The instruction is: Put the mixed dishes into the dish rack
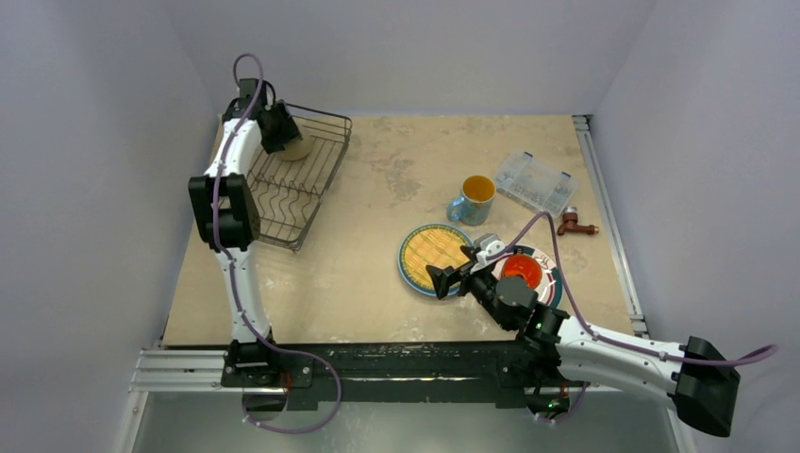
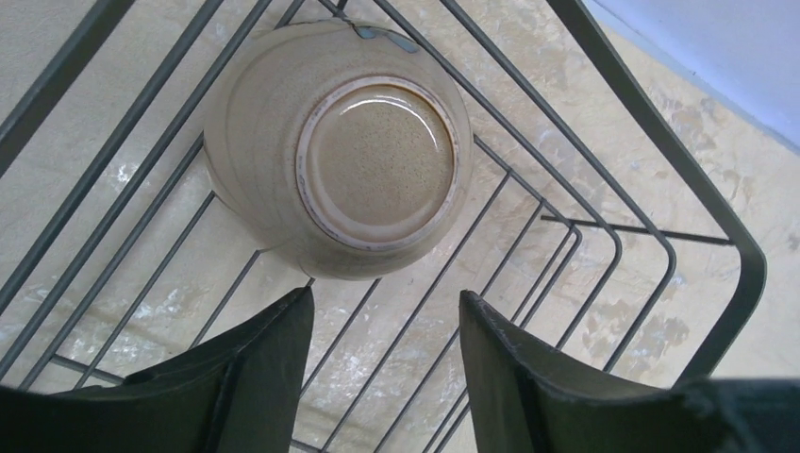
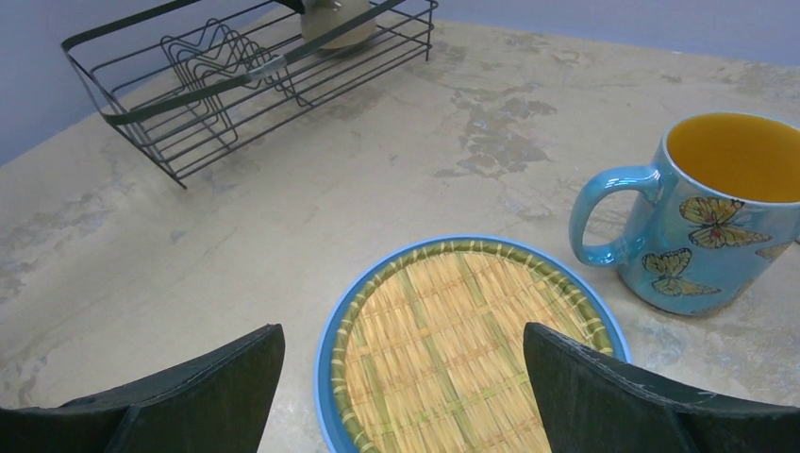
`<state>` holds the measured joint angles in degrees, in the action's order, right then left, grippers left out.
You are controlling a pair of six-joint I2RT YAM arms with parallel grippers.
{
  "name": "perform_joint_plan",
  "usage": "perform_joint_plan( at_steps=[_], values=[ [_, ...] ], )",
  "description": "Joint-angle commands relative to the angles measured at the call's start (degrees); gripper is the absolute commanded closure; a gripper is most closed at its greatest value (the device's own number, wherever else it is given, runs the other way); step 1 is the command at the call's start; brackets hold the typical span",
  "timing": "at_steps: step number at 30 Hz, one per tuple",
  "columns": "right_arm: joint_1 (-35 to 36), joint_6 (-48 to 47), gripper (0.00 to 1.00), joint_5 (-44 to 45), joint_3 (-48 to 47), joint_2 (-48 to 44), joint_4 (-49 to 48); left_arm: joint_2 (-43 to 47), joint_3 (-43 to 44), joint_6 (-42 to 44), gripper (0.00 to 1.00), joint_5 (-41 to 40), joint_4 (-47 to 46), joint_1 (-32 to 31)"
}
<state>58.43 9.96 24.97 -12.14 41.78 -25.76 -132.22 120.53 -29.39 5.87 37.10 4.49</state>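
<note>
The black wire dish rack (image 1: 311, 179) stands at the far left. A cream cup (image 1: 299, 148) lies upside down in its far end. My left gripper (image 1: 286, 137) hovers just above the cup, open and empty. In the left wrist view the cup's base (image 2: 377, 160) faces me beyond the gripper (image 2: 387, 311). My right gripper (image 1: 454, 266) is open and empty, well above the yellow woven plate (image 1: 429, 250), which shows a blue rim (image 3: 325, 330). The blue mug (image 1: 472, 199) stands behind it. An orange cup (image 1: 521, 271) sits on a teal-rimmed plate (image 1: 554, 286).
A clear plastic compartment box (image 1: 535, 181) lies at the far right. A small red-brown object (image 1: 575, 225) is next to it. In the right wrist view the rack (image 3: 236, 85) is far ahead on the left and the mug (image 3: 708, 217) close on the right.
</note>
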Motion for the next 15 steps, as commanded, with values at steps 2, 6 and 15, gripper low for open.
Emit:
perform_joint_plan(
  at_steps=[2,6,15],
  values=[
    [-0.2,-0.7,0.01,1.6,-1.8,1.3,-3.4,2.3,4.9,2.5,0.39,2.1,5.3,0.3],
    [-0.2,-0.7,0.01,2.0,-1.8,1.3,-3.2,13.1,-4.1,-2.9,0.31,8.6,3.2,0.4],
    [-0.2,-0.1,0.01,2.1,-4.1,5.9,-2.3,40.3,-29.3,-7.1,0.0,24.0,-14.7,-11.6]
  ],
)
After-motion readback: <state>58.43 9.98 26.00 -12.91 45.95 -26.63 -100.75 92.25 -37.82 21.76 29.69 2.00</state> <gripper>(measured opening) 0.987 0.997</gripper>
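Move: The left gripper is in the far part of the dish rack, with the overturned bowl about 4 cm ahead and 4 cm below; the rack's middle lies about 6 cm back and 6 cm lower. The blue-rimmed plate is some 31 cm back, 36 cm right and 11 cm below, and the mug 15 cm farther out than the plate and 10 cm right of it. From the right gripper the plate lies about 4 cm ahead, 2 cm left and 14 cm below. Bring the left gripper up and clear of the bowl, leaving it in the rack: ease off slowly, then sweep about 12 cm up, 10 cm back and 8 cm to the right, towards the blue-rimmed plate. Spread the half-open fingers fully on the way and roll the hand some 20 degrees, its left side dropping and the fingertips lifting a little. ##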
